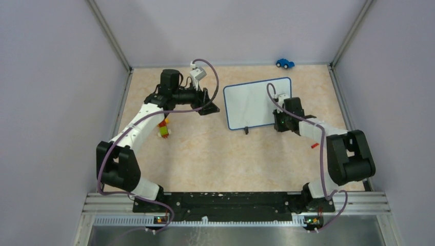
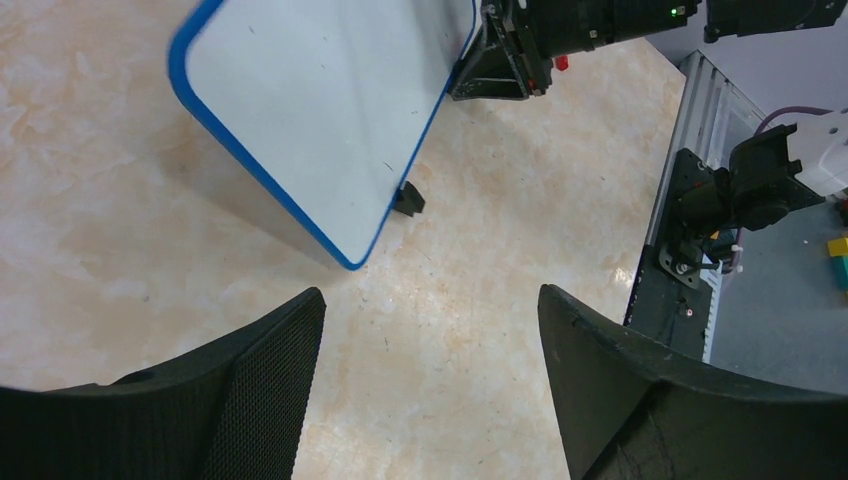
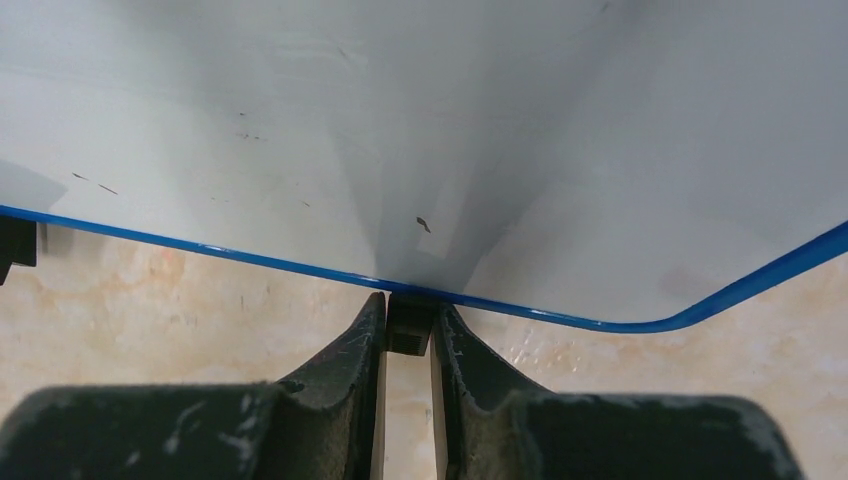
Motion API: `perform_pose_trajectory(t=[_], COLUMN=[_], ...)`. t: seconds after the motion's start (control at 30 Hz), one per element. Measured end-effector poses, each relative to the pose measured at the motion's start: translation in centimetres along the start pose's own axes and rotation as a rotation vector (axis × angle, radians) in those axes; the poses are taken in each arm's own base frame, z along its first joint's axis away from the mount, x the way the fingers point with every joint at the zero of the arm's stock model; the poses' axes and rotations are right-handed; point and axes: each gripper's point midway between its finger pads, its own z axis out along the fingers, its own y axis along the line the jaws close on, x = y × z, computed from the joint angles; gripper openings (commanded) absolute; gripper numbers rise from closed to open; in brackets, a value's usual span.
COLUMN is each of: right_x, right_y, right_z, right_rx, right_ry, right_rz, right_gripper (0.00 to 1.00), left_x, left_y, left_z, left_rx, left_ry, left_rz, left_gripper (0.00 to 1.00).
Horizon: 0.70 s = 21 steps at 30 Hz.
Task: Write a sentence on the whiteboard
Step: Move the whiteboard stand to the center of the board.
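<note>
The whiteboard point(image 1: 254, 102), white with a thin blue rim, lies at the back right of the table. Its face point(image 3: 400, 130) is blank apart from a few small dark specks, and no sentence shows on it. My right gripper point(image 3: 408, 310) is at the board's near edge, shut on a small black clip foot point(image 3: 408, 332) under the rim; from above the gripper point(image 1: 280, 123) sits at the board's right near corner. My left gripper point(image 1: 213, 106) hovers just left of the board, open and empty point(image 2: 430, 305). The board's corner point(image 2: 320, 100) lies ahead of it.
Another black clip foot point(image 1: 246, 130) stands at the board's near edge. Coloured blocks point(image 1: 164, 128) lie under the left arm. A blue toy car point(image 1: 284, 63) sits by the back wall. A small red piece point(image 1: 315, 145) lies beside the right arm.
</note>
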Motion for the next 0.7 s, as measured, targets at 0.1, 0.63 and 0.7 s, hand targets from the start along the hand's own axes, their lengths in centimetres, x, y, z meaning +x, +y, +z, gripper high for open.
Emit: perform_pose_trajectory(t=[0.1,0.63,0.7], right_x=[1.1,6.6,7.1], right_y=[0.5,2.7,2.9], right_z=[-1.1,-4.3,-4.7], right_rx=[-0.036,-0.223,-0.234], right_ry=[0.015,0.151,0.156], right_rz=[-0.051,-0.276,-0.296], right_gripper=[0.00,0.00,0.00], left_x=[0.0,-0.6,-0.8], left_y=[0.1,0.7,0.7], left_z=[0.0,-1.5,-1.8], left_rx=[-0.004,-0.044,-0.049], left_ry=[0.001,-0.023,-0.030], left_rz=[-0.002,-0.002,-0.007], left_gripper=[0.83,0.84,0.84])
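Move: The right fingers are already shut on the stand's right front foot, low by the table. The table's middle, where the stand is bound, lies some 21 cm to their left, level in reach. The whiteboard's middle is about 9 cm ahead, 10 cm left and 9 cm higher; the stand's left front foot 15 cm left and 2 cm back; a red marker 18 cm right, 9 cm back. From the left hand, the table's middle is roughly 9 cm right, level in reach, 20 cm below. Still pinching the stand's right front foot, the right hand drags it straight back towards the robot by about 9 cm, staying low over the table. Meanwhile it turns some 20 degrees counter-clockwise, swinging the board round with it, and tips slightly further down. The open left hand eases about 2 cm to its left, clear of the board. ##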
